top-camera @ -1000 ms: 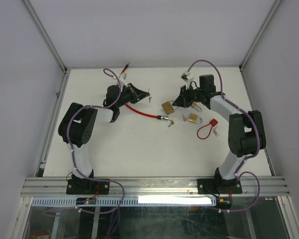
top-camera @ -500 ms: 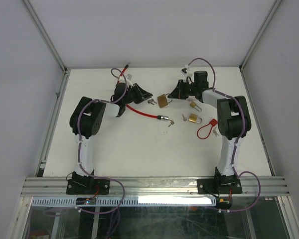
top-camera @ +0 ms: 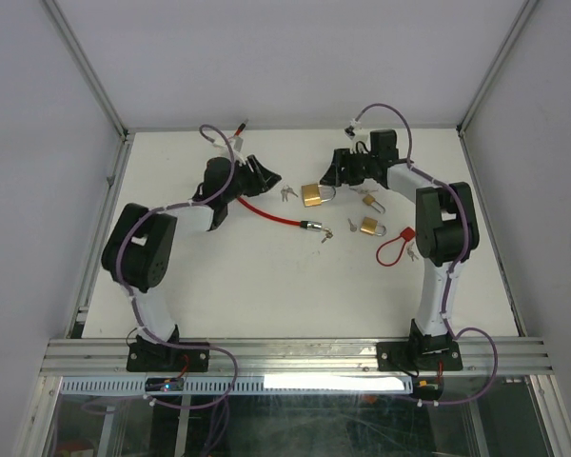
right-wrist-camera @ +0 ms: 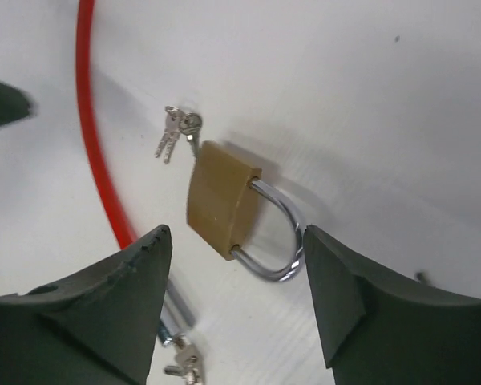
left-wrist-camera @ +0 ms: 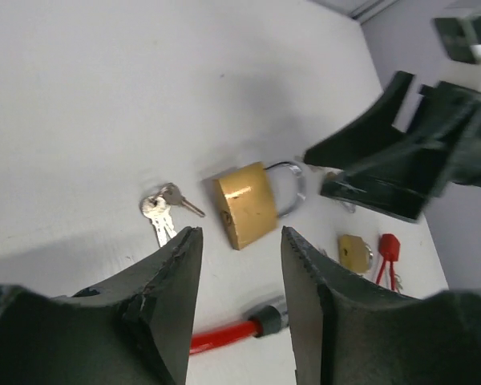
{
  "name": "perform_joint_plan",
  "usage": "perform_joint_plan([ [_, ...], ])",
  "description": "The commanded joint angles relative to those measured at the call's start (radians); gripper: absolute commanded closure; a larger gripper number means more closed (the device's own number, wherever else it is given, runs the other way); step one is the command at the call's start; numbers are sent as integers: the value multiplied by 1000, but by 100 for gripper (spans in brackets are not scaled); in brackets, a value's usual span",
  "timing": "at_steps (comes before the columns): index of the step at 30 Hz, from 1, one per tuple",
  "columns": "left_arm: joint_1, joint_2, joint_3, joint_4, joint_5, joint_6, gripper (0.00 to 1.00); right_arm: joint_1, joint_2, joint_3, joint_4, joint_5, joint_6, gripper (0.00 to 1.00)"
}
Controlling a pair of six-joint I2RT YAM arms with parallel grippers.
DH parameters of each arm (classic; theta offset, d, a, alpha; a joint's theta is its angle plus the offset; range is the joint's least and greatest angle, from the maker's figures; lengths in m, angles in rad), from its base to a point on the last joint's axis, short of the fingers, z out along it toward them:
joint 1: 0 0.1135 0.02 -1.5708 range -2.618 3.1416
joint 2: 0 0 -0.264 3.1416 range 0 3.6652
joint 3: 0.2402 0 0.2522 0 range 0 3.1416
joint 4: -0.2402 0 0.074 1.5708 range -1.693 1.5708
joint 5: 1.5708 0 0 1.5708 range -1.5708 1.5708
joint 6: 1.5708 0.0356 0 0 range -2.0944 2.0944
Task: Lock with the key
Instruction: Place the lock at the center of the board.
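Note:
A brass padlock [top-camera: 313, 195] lies flat on the white table, its steel shackle pointing right. In the right wrist view both shackle legs enter the padlock [right-wrist-camera: 223, 199] body. A small bunch of keys [top-camera: 286, 193] lies just left of it, apart from the padlock [left-wrist-camera: 244, 204] and off its keyhole face, as the keys [left-wrist-camera: 162, 210] show in the left wrist view. My left gripper [top-camera: 266, 177] is open over the keys, holding nothing. My right gripper [top-camera: 337, 172] is open over the padlock's shackle side and empty. The keys [right-wrist-camera: 176, 130] sit at the padlock's far corner.
A red cable lock [top-camera: 271, 213] curves from the left arm to its metal end near a second key bunch [top-camera: 326, 235]. Two smaller brass padlocks [top-camera: 368, 226] and a red loop lock [top-camera: 395, 246] lie to the right. Side walls enclose the table.
Both grippers have opened. The right one let the padlock down flat on the table and the left one let go of the keys. The right gripper came down slightly.

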State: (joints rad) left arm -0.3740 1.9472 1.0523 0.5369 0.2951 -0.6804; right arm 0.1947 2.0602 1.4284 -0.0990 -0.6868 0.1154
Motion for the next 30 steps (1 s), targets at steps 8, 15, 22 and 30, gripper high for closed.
perform_joint_plan([
  [8,-9,-660,-443,180,-52,352,28,-21,-162,27,-74,59,-347,19],
  [15,-7,-917,-687,271,-63,290,1,-16,-391,-76,-48,-43,-552,19],
  [22,-7,-1078,-809,266,-23,237,1,-10,-574,-162,-101,-336,-681,0],
  [30,-7,-1173,-883,244,-24,212,1,118,-531,-225,-225,-242,-900,0],
])
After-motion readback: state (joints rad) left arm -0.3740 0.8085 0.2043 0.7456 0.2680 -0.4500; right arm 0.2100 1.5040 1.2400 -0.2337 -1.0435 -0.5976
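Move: The big padlock lies roughly 4 cm left of the right hand, 4 cm nearer the base and 5 cm below, its shackle close by a fingertip. From that hand the loose keys are about 11 cm left and 3 cm back, the red cable's lock barrel some 5 cm left and 12 cm back, and the small padlock 11 cm right and 5 cm back. From the left hand the big padlock is about 11 cm right, 2 cm back and 7 cm below. The right hand finishes opening beside the padlock, edging about 3 cm to the right before lifting off some 17 cm, drawing back about 11 cm towards the base while the wrist tips the fingers up and swings counter-clockwise. The left hand, holding nothing, opens fully as well and withdraws from the padlock and keys, mostly back, with a quick rise and some drift left, its fingers tilting up about 35 degrees. ##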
